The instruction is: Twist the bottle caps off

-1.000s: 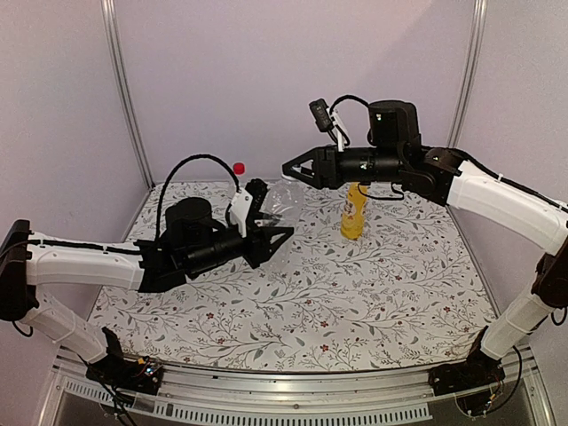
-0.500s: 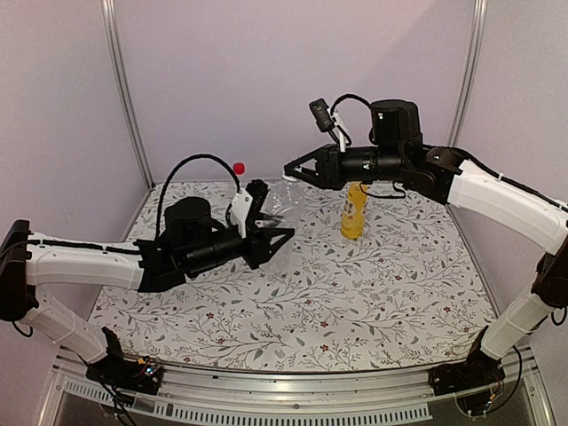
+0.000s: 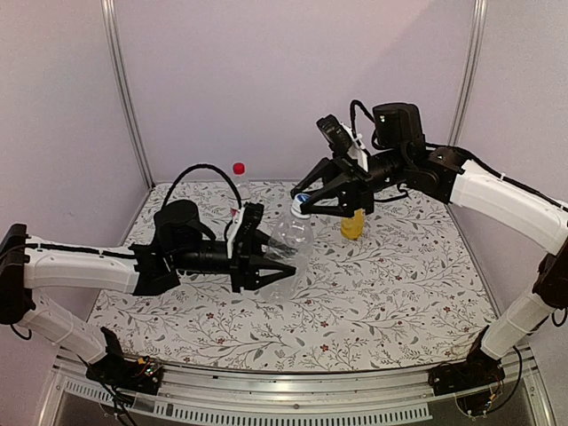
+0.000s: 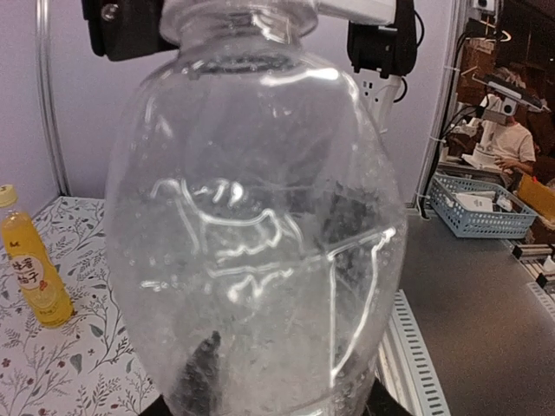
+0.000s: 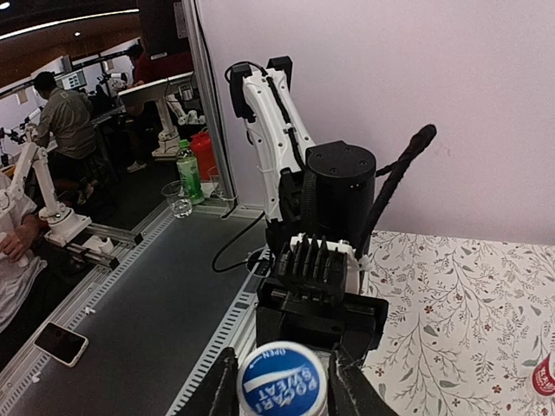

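My left gripper (image 3: 277, 260) is shut on the lower body of the clear unlabelled bottle (image 3: 288, 244), which stands upright over the middle of the table and fills the left wrist view (image 4: 260, 243). Its blue cap (image 5: 282, 383) sits between my right gripper's fingers (image 5: 222, 383); the right gripper (image 3: 302, 207) is opening around it from the side. The yellow-orange bottle (image 3: 353, 226) stands behind to the right, its yellow cap (image 4: 7, 192) on. A red cap (image 3: 238, 168) tops the labelled bottle at the back left, which my left arm mostly hides.
A floral cloth (image 3: 382, 302) covers the table. Pale walls and metal posts (image 3: 120, 89) close in the back and sides. The right arm (image 3: 497, 195) reaches across above the yellow-orange bottle. A metal rail (image 3: 293, 404) runs along the near edge.
The left gripper has brought the clear bottle nearer, now upright. The right gripper has rolled at the blue cap, closed on it and begun to open.
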Available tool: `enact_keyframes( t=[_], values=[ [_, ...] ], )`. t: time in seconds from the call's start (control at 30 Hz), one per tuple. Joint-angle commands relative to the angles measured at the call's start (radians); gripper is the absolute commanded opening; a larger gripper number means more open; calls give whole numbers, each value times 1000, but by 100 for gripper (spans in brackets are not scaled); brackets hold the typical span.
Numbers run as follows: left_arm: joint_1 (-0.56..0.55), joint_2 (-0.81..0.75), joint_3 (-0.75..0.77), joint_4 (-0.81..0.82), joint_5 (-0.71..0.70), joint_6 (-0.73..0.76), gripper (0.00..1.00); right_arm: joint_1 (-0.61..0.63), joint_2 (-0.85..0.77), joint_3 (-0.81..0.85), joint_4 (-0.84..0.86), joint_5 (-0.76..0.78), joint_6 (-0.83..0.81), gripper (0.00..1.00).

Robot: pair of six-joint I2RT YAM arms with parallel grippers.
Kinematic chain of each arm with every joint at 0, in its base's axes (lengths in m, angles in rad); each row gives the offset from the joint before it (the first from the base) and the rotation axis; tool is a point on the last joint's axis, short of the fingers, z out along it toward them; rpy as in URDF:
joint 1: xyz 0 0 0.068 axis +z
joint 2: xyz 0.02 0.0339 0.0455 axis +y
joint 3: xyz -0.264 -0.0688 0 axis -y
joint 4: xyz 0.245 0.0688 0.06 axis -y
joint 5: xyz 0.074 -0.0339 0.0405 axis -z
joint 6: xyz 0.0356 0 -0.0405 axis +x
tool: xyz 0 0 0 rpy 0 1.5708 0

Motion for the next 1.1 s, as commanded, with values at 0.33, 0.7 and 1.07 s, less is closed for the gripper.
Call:
enact_keyframes(
  t=[0.33, 0.7, 1.07],
  values=[
    [-1, 59, 44, -33, -104, 23, 35, 6, -23, -3, -22, 128, 17, 87],
    [-14, 46, 62, -69, -357, -22, 37, 7, -87, 12, 63, 665, 412, 84],
    [-50, 46, 85, -98, -608, -27, 37, 45, -34, -3, 77, 797, 494, 86]
  ],
)
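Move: The clear bottle's blue-topped white cap is between the right hand's fingers, level with them. From the left hand, wrapped round the bottle's body, the cap lies about 11 cm up, 2 cm ahead and 3 cm to the right. From the right hand, the yellow bottle stands some 27 cm ahead and 14 cm right, its middle about 28 cm lower; the red-capped bottle is roughly 31 cm ahead and 14 cm left, similarly low. The right fingers let go of the cap, opening wide as both hands sink a couple of centimetres. The right hand then swings about 10 cm forward, rising some 3 cm and turning clockwise about 40 degrees to stay over the cap. The left keeps its grip on the bottle and carries it about 8 cm forward, turning counter-clockwise nearly 30 degrees. ##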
